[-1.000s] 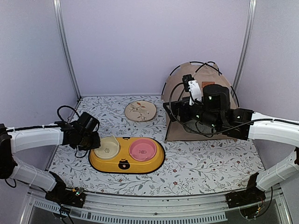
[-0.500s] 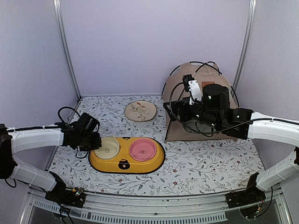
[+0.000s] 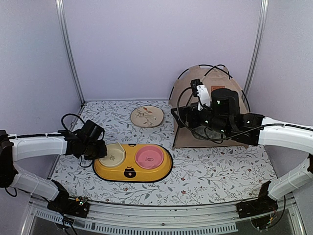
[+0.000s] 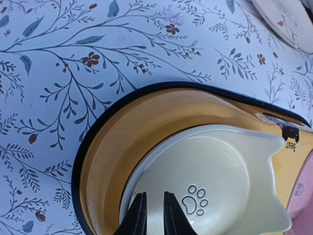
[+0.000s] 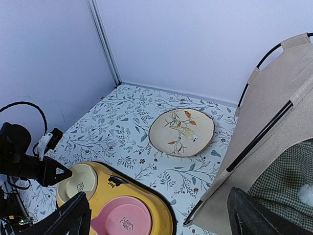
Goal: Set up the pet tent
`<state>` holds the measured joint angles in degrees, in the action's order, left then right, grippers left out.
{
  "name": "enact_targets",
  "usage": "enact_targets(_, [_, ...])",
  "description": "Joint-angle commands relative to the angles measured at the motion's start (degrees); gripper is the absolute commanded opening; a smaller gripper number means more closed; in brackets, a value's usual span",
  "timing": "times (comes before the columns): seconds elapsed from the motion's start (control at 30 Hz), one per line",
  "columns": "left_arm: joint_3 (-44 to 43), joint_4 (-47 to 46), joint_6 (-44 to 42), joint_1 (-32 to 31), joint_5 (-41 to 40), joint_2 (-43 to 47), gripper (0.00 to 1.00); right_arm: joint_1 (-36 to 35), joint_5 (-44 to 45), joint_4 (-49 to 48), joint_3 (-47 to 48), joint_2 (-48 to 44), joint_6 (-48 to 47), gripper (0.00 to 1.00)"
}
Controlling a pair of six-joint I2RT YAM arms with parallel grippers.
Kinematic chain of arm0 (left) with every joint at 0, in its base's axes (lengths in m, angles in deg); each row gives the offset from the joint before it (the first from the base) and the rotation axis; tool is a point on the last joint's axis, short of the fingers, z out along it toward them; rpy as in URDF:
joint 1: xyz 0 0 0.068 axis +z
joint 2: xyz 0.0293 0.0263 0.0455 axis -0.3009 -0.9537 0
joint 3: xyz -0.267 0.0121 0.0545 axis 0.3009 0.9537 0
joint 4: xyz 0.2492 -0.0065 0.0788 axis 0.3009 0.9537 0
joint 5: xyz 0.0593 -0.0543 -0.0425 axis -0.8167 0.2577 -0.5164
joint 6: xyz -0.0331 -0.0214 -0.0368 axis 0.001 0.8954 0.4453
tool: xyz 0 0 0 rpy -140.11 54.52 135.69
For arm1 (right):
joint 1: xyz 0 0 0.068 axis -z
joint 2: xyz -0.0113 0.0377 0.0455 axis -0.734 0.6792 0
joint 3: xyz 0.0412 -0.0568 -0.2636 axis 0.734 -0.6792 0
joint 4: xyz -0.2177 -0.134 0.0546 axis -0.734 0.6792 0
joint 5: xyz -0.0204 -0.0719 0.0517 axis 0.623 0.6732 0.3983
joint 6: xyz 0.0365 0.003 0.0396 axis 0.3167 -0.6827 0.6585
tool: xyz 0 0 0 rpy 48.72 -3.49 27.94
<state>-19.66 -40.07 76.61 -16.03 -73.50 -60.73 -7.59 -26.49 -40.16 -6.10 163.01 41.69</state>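
Note:
The pet tent point(image 3: 208, 81) stands at the back right, beige fabric arched over thin black poles point(image 3: 177, 83). In the right wrist view its beige wall point(image 5: 274, 122) and a black pole fill the right side, with a green-checked cushion point(image 5: 283, 181) and a white pompom point(image 5: 307, 193) inside. My right gripper point(image 3: 186, 116) hovers by the tent's front left corner. It is wide open point(image 5: 156, 220) and empty. My left gripper point(image 3: 99, 147) is at the feeder, its fingers drawn almost together point(image 4: 154, 196) over the cream bowl's point(image 4: 220, 171) near rim, with nothing seen between them.
A yellow double feeder point(image 3: 132, 172) holds the cream bowl point(image 3: 113, 152) and a pink bowl point(image 3: 148, 157) at the front centre. A bird-painted plate point(image 3: 146, 116) lies behind it. Walls close off the back and both sides.
The left gripper's fingers have closed in and it has shifted slightly over the cream bowl. The right arm has barely moved.

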Motion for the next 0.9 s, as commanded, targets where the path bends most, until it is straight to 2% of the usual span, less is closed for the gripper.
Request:
enact_targets(0.0, [-4.0,-2.3,-2.8,-0.3,0.0,-0.1,0.15,3.0,-0.8,1.9,-0.1,0.4,2.5,0.99])
enact_targets(0.23, [-9.1,-5.6,-8.6,0.4,0.8,-0.8,0.18,8.5,-1.8,1.4,-7.1,-4.3,7.8,0.99])
enact_targets(0.47, [-11.0,-13.4,-15.1,2.7,2.9,0.1,0.30,17.5,-1.4,0.4,-19.2,-13.8,14.8,0.99])
enact_targets(0.63, [-10.4,-16.3,-18.0,5.9,4.9,1.6,0.42,19.0,6.3,0.8,-22.5,-16.9,12.2,0.99])
enact_targets(0.67, [-10.2,-16.6,-18.1,7.0,5.6,1.9,0.46,19.3,7.1,-0.3,-23.6,-16.9,11.0,0.99])
enact_targets(0.77, [-9.2,-18.2,-17.7,9.6,8.7,3.3,0.68,20.9,10.9,-5.6,-27.1,-16.0,4.0,0.98])
enact_targets(0.87, [-7.7,-20.8,-16.8,11.3,11.7,4.8,0.98,24.4,14.7,-6.1,-28.3,-14.0,1.8,0.98])
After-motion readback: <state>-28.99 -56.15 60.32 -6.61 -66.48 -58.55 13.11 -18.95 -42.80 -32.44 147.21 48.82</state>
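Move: Close under the left hand, its nearly shut fingers over the near-left part, sits the cream bowl, middle some 4 cm right, 1 cm back and 3 cm below; the pink bowl is about 22 cm right and 1 cm back, the plate 24 cm ahead and 20 cm right. From the right hand the tent's opening lies roughly 10 cm ahead, 20 cm right and 18 cm below; the plate is 22 cm ahead and 11 cm left. Leaving the cream bowl, the left hand rises about 12 cm and goes forward some 9 cm, veering a little right and then back left, while its fingers tilt up and spread wide late in the climb. The right hand, still open and empty, sweeps some 20 cm right and sinks about 10 cm towards the tent's opening, turning clockwise to face it. ##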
